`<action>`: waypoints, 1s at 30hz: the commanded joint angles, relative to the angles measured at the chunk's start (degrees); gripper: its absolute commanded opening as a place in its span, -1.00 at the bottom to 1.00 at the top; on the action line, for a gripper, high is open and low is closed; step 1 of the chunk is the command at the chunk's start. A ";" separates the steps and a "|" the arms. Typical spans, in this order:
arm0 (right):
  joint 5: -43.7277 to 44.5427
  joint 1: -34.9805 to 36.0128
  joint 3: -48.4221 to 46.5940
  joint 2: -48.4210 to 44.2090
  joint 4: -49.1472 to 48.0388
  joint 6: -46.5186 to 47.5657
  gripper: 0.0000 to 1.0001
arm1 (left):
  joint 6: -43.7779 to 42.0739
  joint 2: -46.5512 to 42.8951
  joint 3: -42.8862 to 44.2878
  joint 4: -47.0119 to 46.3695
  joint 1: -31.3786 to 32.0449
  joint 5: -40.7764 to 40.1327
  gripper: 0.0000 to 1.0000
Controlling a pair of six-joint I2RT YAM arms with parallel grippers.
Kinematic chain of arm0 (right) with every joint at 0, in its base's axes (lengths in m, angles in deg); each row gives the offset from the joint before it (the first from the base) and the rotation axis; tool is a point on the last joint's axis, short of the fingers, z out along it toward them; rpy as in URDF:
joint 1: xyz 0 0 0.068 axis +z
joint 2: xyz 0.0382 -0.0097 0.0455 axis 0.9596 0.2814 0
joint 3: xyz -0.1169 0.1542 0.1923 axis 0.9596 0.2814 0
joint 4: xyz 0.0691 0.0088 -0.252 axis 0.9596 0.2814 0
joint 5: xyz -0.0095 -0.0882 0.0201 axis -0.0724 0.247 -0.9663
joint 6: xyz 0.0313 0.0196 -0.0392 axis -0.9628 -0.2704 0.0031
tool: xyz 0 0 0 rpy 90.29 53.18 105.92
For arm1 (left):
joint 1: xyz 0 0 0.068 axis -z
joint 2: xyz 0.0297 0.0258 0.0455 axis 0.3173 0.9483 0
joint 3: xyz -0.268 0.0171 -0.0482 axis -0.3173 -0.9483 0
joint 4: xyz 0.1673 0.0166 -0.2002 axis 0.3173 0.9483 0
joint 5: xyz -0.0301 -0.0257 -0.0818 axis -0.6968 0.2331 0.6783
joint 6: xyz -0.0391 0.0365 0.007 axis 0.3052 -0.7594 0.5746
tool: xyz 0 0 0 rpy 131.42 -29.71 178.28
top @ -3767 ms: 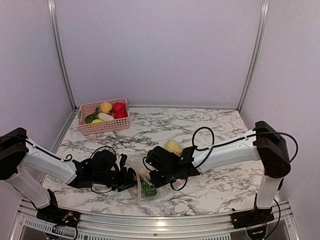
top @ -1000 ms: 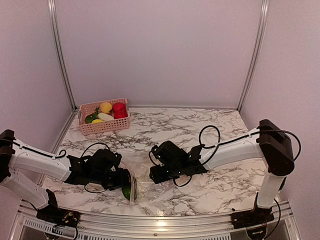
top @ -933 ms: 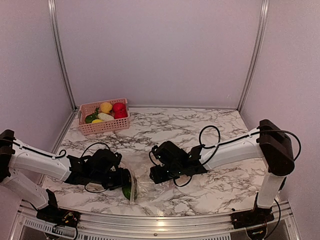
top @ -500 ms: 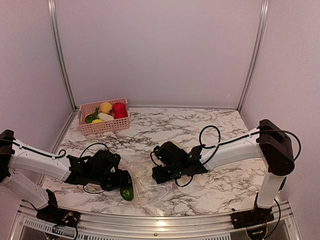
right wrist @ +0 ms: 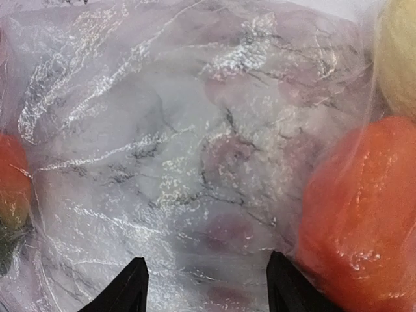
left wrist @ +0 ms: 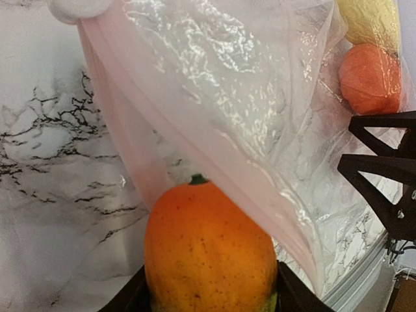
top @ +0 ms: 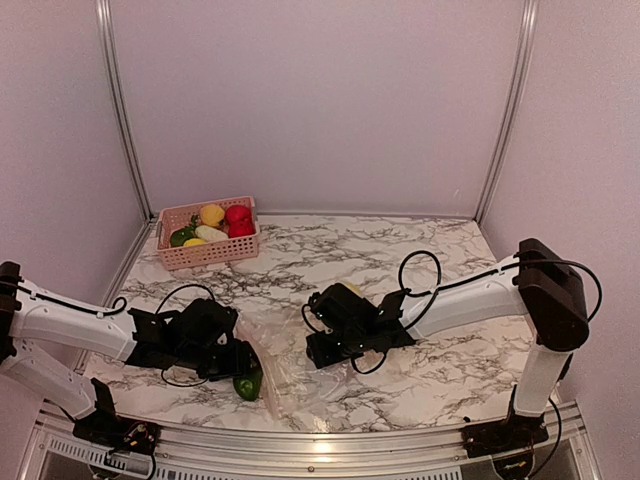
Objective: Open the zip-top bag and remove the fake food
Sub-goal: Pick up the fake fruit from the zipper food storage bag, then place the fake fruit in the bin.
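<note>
The clear zip-top bag (top: 292, 372) lies crumpled on the marble between my two grippers. My left gripper (top: 238, 366) is shut on an orange and green fake fruit (top: 247, 386) at the bag's left edge. In the left wrist view the fruit (left wrist: 208, 247) fills the jaws, with the bag's film (left wrist: 247, 117) draped over its right side. A red-orange piece (left wrist: 370, 78) and a yellow piece (left wrist: 372, 19) sit inside the bag. My right gripper (right wrist: 211, 286) is open just above the bag (right wrist: 182, 143), next to the red-orange piece (right wrist: 364, 214).
A pink slatted basket (top: 210, 256) with several toy foods stands at the back left, near the wall. The right gripper's black fingers (left wrist: 383, 175) show at the right edge of the left wrist view. The table's near rail (top: 320, 445) runs just below the bag.
My left gripper has drawn the orange and green fruit a little left, out past the bag's edge. The bag's film has slumped to the right. The right arm has barely moved.
</note>
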 commanded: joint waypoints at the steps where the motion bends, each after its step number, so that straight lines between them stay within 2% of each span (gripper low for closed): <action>1: 1.82 -1.19 0.35 -1.66 2.61 0.20 0.21 | -1.05 -4.70 1.15 5.62 0.10 -2.64 -0.15; 11: 2.06 -2.05 1.45 -3.31 2.37 0.34 0.22 | -0.15 -12.55 1.37 12.38 0.07 -6.51 -0.23; 18: 1.67 -1.30 -0.30 -5.38 2.92 1.21 0.23 | -0.87 -15.03 6.33 18.41 -0.95 -14.01 -0.24; 23: 2.75 -0.25 -1.59 -7.99 4.35 1.84 0.24 | -5.04 -15.30 10.10 18.52 -5.98 -14.81 -0.23; 30: 3.55 0.08 -1.63 -11.33 5.64 1.83 0.26 | -13.06 -12.09 17.54 14.56 -19.68 -12.74 -0.22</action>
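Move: The fruit basket, where the left hand is taking the orange-green fruit it already holds, lies roughly 40 cm ahead and 17 cm to its left, at about hand height. The bag's zip mouth is close by, some 3 cm right and 2 cm ahead, draped by the fruit; the red-orange fruit still bagged sits about 12 cm ahead and 21 cm right. From the right hand, the basket is some 35 cm ahead and 32 cm left. Lifting clear of the bag mouth, the left hand rises with a slight drift left, then sweeps forward and left towards the basket while still climbing, about 12 cm up and 9 cm forward in all, keeping its grip, tilting up and turning counter-clockwise some 15 degrees each. The right hand, fingers apart, shifts barely 2 cm right over the bag, then lifts about 5 cm. ##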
